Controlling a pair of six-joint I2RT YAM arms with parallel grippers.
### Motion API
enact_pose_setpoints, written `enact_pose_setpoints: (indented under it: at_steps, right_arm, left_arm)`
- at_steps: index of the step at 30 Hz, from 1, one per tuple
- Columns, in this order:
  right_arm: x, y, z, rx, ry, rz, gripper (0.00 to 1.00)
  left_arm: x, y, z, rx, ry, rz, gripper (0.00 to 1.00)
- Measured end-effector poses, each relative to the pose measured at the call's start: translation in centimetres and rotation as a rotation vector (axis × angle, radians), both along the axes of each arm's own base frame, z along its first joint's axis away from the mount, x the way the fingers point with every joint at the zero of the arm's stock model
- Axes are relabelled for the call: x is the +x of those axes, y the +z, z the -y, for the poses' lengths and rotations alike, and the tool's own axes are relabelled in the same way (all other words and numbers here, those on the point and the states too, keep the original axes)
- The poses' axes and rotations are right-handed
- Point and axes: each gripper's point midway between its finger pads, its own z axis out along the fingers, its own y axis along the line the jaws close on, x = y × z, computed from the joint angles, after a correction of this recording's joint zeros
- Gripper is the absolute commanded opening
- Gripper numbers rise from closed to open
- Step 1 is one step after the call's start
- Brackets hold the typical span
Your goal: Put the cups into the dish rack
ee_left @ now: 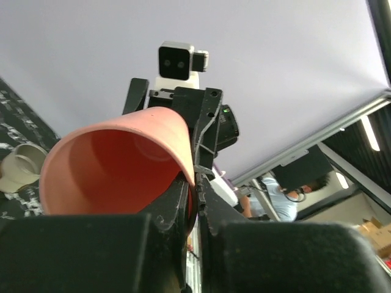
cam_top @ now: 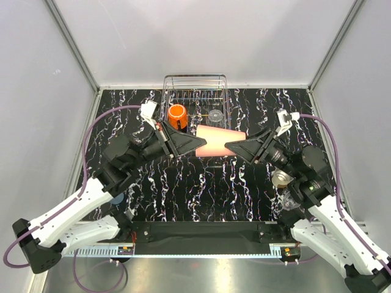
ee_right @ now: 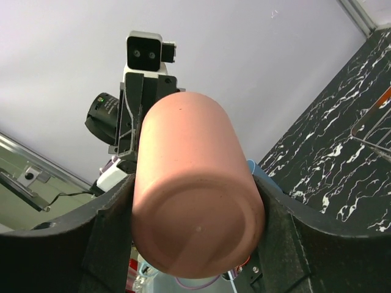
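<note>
The salmon-pink tumbler (cam_top: pixel 221 141) hangs on its side above the table, in front of the dish rack (cam_top: pixel 195 78). My left gripper (cam_top: pixel 200 143) is shut on its rim, one finger inside the mouth and one outside (ee_left: pixel 197 183). My right gripper (cam_top: pixel 231 146) is shut on the tumbler's closed base (ee_right: pixel 195 207), a finger pressed against each side. An orange mug (cam_top: pixel 178 114) and a clear glass (cam_top: pixel 215 115) sit in the wire rack. A beige metallic cup (cam_top: pixel 281 178) stands on the table by my right arm. A light blue cup (cam_top: pixel 117 198) shows under my left arm.
The black marbled table (cam_top: pixel 201 189) is walled by grey panels at the back and on both sides. The rack stands at the back centre, and its wire corner (ee_right: pixel 372 125) shows in the right wrist view. Another clear glass (cam_top: pixel 289 201) sits close to my right arm.
</note>
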Motion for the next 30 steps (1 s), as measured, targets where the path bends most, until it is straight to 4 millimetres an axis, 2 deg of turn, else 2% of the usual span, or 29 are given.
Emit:
enact_pose_setpoints:
  at_steps: [1,3,8,12,16,21,24,30]
  right_arm:
    - [0.1,-0.1,-0.1,-0.002,0.000,-0.004,0.00]
    - [0.5,-0.5,-0.3,-0.009,0.000,-0.020,0.00]
    - [2.0,-1.5,-0.9,-0.051,-0.020,-0.085,0.00]
    - [3.9,-1.9,-1.4,-0.085,-0.063,-0.146,0.00]
    - [6.5,-2.0,-2.2,-0.121,-0.108,-0.197,0.00]
    - [10.8,-3.7,-3.8,-0.224,-0.170,-0.288,0.00]
    - [13.0,-5.1,-4.9,-0.298,-0.204,-0.330,0.00]
    - [17.3,-7.3,-7.8,-0.490,-0.294,-0.383,0.00]
  left_arm:
    - [0.1,-0.3,-0.1,0.017,0.013,0.000,0.40]
    - [0.7,-1.6,-0.4,0.078,0.058,-0.015,0.58]
    - [2.5,-5.3,-2.4,0.268,0.221,-0.084,0.75]
    - [3.8,-6.9,-6.6,0.426,0.421,-0.071,0.79]
    - [4.4,-5.9,-12.0,0.527,0.638,-0.002,0.79]
    - [4.3,-5.0,-17.6,0.603,0.844,0.081,0.79]
    - [4.6,-5.8,-19.1,0.674,0.906,0.103,0.80]
    - [6.2,-8.2,-19.6,0.831,0.953,0.138,0.86]
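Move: The right hand grips the pink cup's base; the dish rack lies about 27 cm ahead, 11 cm left and 36 cm below. In the rack, the orange cup is 27 cm ahead and 18 cm left of it, the glass 28 cm ahead and 3 cm left. The left fingers still pinch the pink cup's rim, with the blue cup roughly level, 30 cm left and 39 cm below. Left fingers open, freeing the rim, and withdraw left; right hand carries the pink cup some 17 cm forward, descending leftward. ##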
